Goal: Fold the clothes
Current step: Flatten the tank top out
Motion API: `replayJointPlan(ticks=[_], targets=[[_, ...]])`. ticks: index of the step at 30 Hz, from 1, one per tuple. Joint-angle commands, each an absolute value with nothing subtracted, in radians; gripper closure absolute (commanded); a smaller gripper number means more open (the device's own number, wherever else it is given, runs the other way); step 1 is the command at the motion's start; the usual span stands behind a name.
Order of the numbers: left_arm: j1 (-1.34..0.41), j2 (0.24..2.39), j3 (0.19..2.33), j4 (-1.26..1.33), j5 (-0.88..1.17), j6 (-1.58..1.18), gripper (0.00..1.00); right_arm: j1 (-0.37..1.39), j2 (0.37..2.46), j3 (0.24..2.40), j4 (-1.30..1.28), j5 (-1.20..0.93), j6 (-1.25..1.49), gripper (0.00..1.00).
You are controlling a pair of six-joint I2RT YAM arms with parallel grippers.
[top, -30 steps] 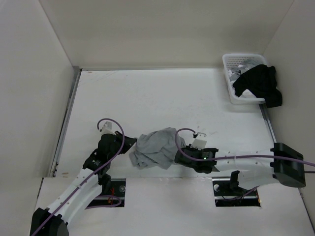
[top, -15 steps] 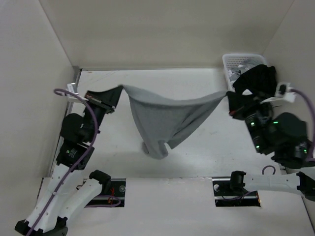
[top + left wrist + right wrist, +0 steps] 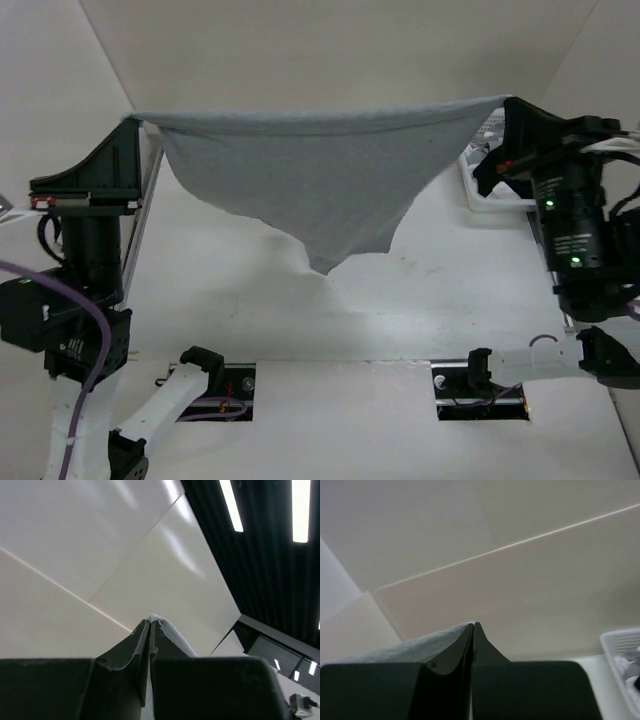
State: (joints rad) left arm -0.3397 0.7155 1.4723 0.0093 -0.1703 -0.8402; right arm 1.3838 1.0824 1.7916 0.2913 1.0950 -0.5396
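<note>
The clothes, a light-grey knit tank top [image 3: 320, 175], hang stretched high above the table between both arms, the lower part drooping to a point in the middle. My left gripper [image 3: 133, 119] is shut on its left corner; the left wrist view shows grey fabric [image 3: 172, 635] pinched at the tips of my left gripper [image 3: 150, 621]. My right gripper [image 3: 507, 100] is shut on the right corner; in the right wrist view the cloth [image 3: 405, 647] runs left from the tips of my right gripper [image 3: 473, 624].
A white plastic basket [image 3: 490, 200] with a black garment sits at the table's back right, mostly hidden behind the right arm. White walls [image 3: 300, 50] enclose the table [image 3: 250, 290] at the back and both sides.
Both arms have lifted the tank top from a crumpled heap on the table up and apart, so it now hangs spread wide and high between them.
</note>
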Motion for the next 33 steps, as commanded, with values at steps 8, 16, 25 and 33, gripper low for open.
replayJointPlan(ticks=[8,16,25,33], targets=[[-0.148,0.94,1.187,-0.031,-0.201,-0.929,1.0,0.879,1.256,1.759,-0.085,0.703,-0.087,1.0],[-0.032,1.429,1.585,0.019,-0.029,-0.983,1.0,0.431,1.809,2.46,-0.381,0.25,0.199,1.0],[0.01,1.586,1.965,-0.003,0.072,-0.994,1.0,0.323,1.815,2.6,-0.284,0.158,0.287,1.0],[0.024,1.245,1.593,0.259,0.042,-0.948,1.0,0.419,1.616,2.444,-0.272,0.175,0.212,1.0]])
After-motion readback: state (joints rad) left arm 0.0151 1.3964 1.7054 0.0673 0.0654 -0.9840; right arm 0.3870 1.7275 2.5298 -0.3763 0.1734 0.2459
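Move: The grey tank top already hangs spread between both hands. Its middle is about 21 cm to the left hand's right and as far to the right hand's left, some 17 cm below both and roughly level fore and aft. The open table's middle lies about 19 cm ahead, 24 cm right and 62 cm below the left hand. The white basket stands some 37 cm ahead, 22 cm right and 58 cm below the right hand. Forward in a fast joint swing, both hands sling the pinched tank top out over the table; the left reaches some 38 cm, dipping about 25 cm as its fingers tip down, the right goes nearly as far with a shallower dip. Then both pull back roughly 10 cm while rising, the left tipping back up, fingers kept shut on the cloth. ##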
